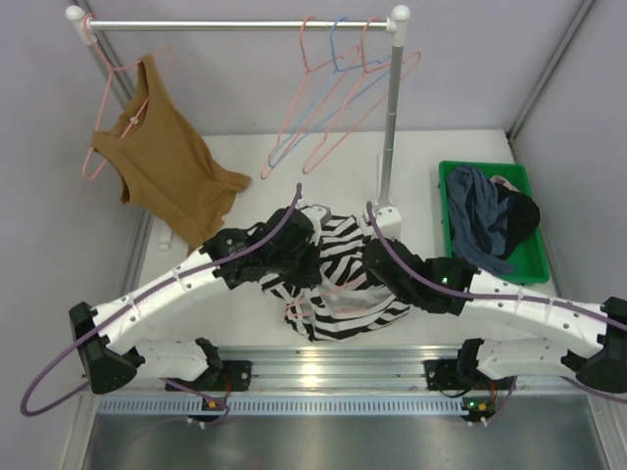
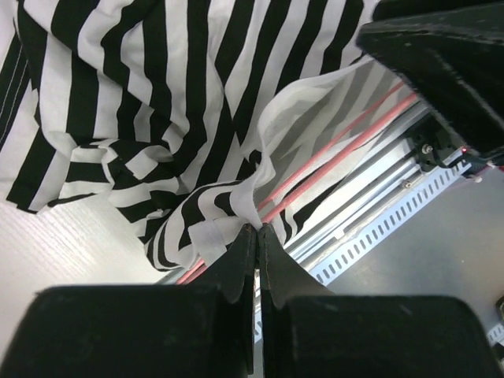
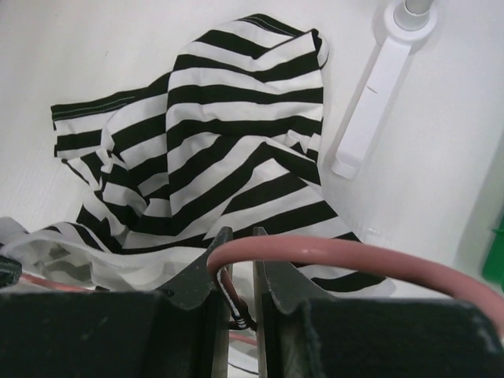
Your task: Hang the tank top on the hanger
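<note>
The black-and-white striped tank top (image 1: pixel 343 284) lies crumpled on the white table between my two arms; it also shows in the left wrist view (image 2: pixel 157 118) and the right wrist view (image 3: pixel 228 150). A pink wire hanger (image 2: pixel 339 146) runs through the fabric. My left gripper (image 2: pixel 257 228) is shut on a white edge of the tank top. My right gripper (image 3: pixel 236 236) is shut on the hanger's neck, below its hook (image 3: pixel 354 260), which curves across the fingers. In the top view the grippers sit at the garment's left (image 1: pixel 279 257) and right (image 1: pixel 377 264).
A clothes rail (image 1: pixel 235 23) stands at the back, its post (image 1: pixel 390 127) behind the garment. A brown tank top (image 1: pixel 167 166) hangs on a pink hanger at left; spare pink and blue hangers (image 1: pixel 338 88) hang right. A green bin (image 1: pixel 495 220) holds dark garments.
</note>
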`<state>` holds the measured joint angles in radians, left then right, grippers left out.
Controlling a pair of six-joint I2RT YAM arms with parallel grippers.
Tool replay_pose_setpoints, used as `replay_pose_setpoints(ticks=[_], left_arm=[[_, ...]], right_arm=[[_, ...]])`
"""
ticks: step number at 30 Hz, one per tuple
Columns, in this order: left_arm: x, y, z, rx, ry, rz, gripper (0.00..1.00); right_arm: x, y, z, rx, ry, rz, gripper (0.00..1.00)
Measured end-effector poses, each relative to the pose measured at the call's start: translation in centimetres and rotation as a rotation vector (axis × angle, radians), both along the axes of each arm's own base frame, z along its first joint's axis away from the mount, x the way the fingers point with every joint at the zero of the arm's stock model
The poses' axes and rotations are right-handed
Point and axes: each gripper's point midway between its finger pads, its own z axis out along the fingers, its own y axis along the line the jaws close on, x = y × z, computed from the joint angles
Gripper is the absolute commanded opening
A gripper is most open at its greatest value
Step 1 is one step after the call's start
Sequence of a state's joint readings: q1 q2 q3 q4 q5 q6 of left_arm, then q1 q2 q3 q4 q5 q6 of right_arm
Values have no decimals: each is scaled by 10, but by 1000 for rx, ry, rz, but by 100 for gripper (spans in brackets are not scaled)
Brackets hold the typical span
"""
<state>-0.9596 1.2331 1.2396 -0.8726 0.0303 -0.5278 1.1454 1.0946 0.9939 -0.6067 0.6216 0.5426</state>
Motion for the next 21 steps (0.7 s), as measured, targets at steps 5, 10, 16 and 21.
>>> replay_pose_setpoints(ticks=[5,10,16,21], left_arm=[[-2,-6,6,-30,4,-21,2],[-2,-7,6,-35,1,-29,31],[6,-2,5,-10,-33,3,64],[10,2,5,-1,-60,26,63]], right_arm=[[4,9,4,4,-9,10,0],[7,18,6,10,-16,19,0],[8,20,5,7,-12,24,0],[7,18,3,-4,-7,22,0]])
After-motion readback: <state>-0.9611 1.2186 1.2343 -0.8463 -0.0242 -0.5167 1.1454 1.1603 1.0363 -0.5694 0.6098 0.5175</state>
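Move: The tank top's white-edged strap is already pinched at the left fingertips. The pink hanger's left end sticks out past it, about 6 cm left of that hand, 4 cm back and 3 below; the tank top's body spreads around 6 cm to its right, 2 cm farther out and 7 below. From the right hand, already gripping the hanger by its hook end, the strap lies some 12 cm left and 4 cm back, 2 cm lower; the rack foot stands about 9 cm ahead, 6 cm right and 12 below. The hanger, still gripped at its hook end, is taken about 2 cm left by the right hand towards the strap, then held nearly still. The left hand eases slightly up and right with the strap still pinched, then opens its fingers to well over half and lets the strap go, drifting some 1.5 cm forward and left. ##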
